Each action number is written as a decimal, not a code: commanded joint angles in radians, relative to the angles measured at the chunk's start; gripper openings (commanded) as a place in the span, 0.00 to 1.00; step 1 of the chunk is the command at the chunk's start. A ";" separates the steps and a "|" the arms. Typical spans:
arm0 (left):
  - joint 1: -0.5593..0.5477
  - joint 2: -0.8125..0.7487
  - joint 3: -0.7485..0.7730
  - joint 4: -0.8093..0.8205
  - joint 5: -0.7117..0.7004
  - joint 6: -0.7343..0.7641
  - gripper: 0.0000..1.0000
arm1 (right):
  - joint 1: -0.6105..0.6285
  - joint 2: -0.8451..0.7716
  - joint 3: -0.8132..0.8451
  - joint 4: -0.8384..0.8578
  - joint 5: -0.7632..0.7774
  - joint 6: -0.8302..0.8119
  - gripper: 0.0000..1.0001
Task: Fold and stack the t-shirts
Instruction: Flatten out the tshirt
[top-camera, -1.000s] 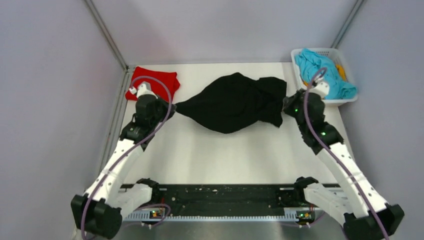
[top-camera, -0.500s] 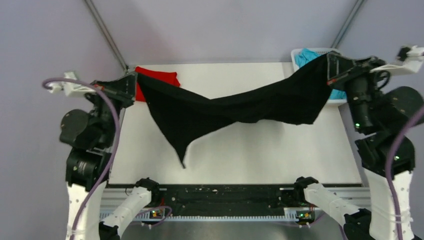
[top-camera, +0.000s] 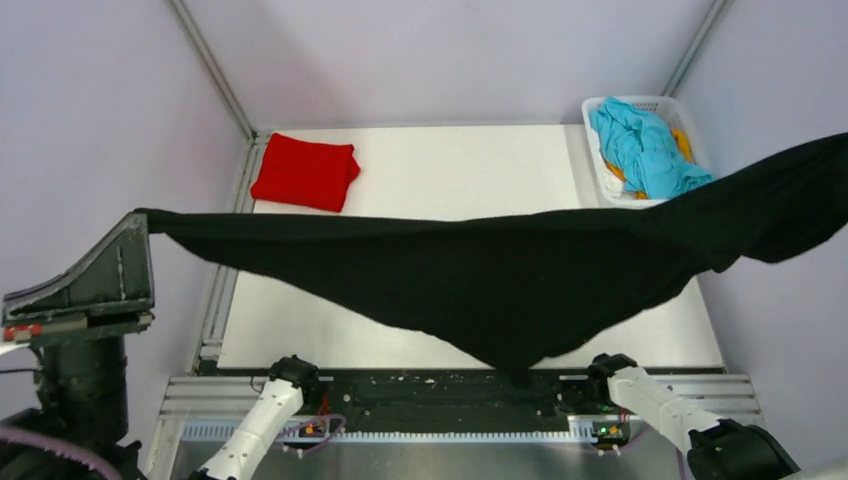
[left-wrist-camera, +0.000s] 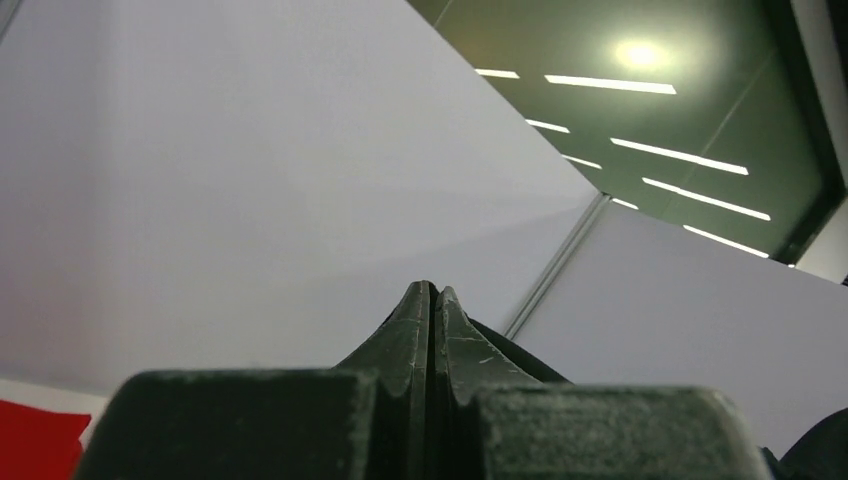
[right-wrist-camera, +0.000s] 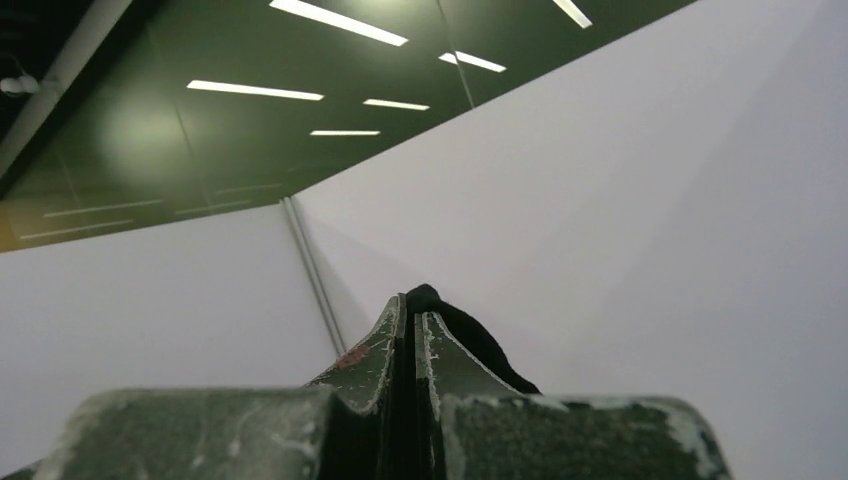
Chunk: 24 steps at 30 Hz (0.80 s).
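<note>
A black t-shirt (top-camera: 500, 290) hangs stretched wide in the air above the table, sagging to a point in the middle. My left gripper (top-camera: 138, 218) is raised high at the left and is shut on the shirt's left end; in the left wrist view the gripper (left-wrist-camera: 432, 290) is closed with black cloth (left-wrist-camera: 520, 355) behind it. My right gripper is outside the top view at the right; in the right wrist view the gripper (right-wrist-camera: 410, 300) is shut on black cloth (right-wrist-camera: 470, 335). A folded red t-shirt (top-camera: 305, 172) lies at the table's back left.
A white basket (top-camera: 655, 102) at the back right holds a crumpled blue t-shirt (top-camera: 645, 150) and something orange (top-camera: 683, 140). The white table (top-camera: 450, 170) is walled on three sides. Both wrist cameras point up at the walls and ceiling lights.
Both arms have lifted from the table and spread apart, raising the black t-shirt and pulling it taut, much nearer the top camera. The right gripper has left the top view.
</note>
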 joint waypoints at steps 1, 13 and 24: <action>0.008 0.028 0.052 0.006 0.051 0.031 0.00 | 0.008 0.021 0.032 0.012 -0.048 -0.012 0.00; 0.014 0.279 -0.221 0.093 -0.240 0.063 0.00 | 0.009 0.110 -0.415 0.233 0.321 -0.155 0.00; 0.070 0.911 -0.476 0.310 -0.328 -0.030 0.00 | -0.105 0.404 -1.123 0.770 0.455 -0.100 0.00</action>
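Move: The black t-shirt hangs between both raised hands, bound for the far part of the bare table. That spot lies about 40 cm ahead of the left hand, 4 cm to its right and 59 cm down; from the right hand, about 40 cm ahead, 3 cm left, 68 cm down. The red t-shirt lies some 46 cm ahead and 7 cm left of the left hand, the basket roughly 53 cm ahead and 17 cm right of the right hand, both far below. The black t-shirt is flung out over the table, each closed gripper keeping its corner pinched. After a brief hitch back of a centimetre or two, both hands swing forward some 35 cm and down about as far towards the table's far part, tipping down, the left about 55 degrees, the right about 45. The left also turns counter-clockwise, the right clockwise. ##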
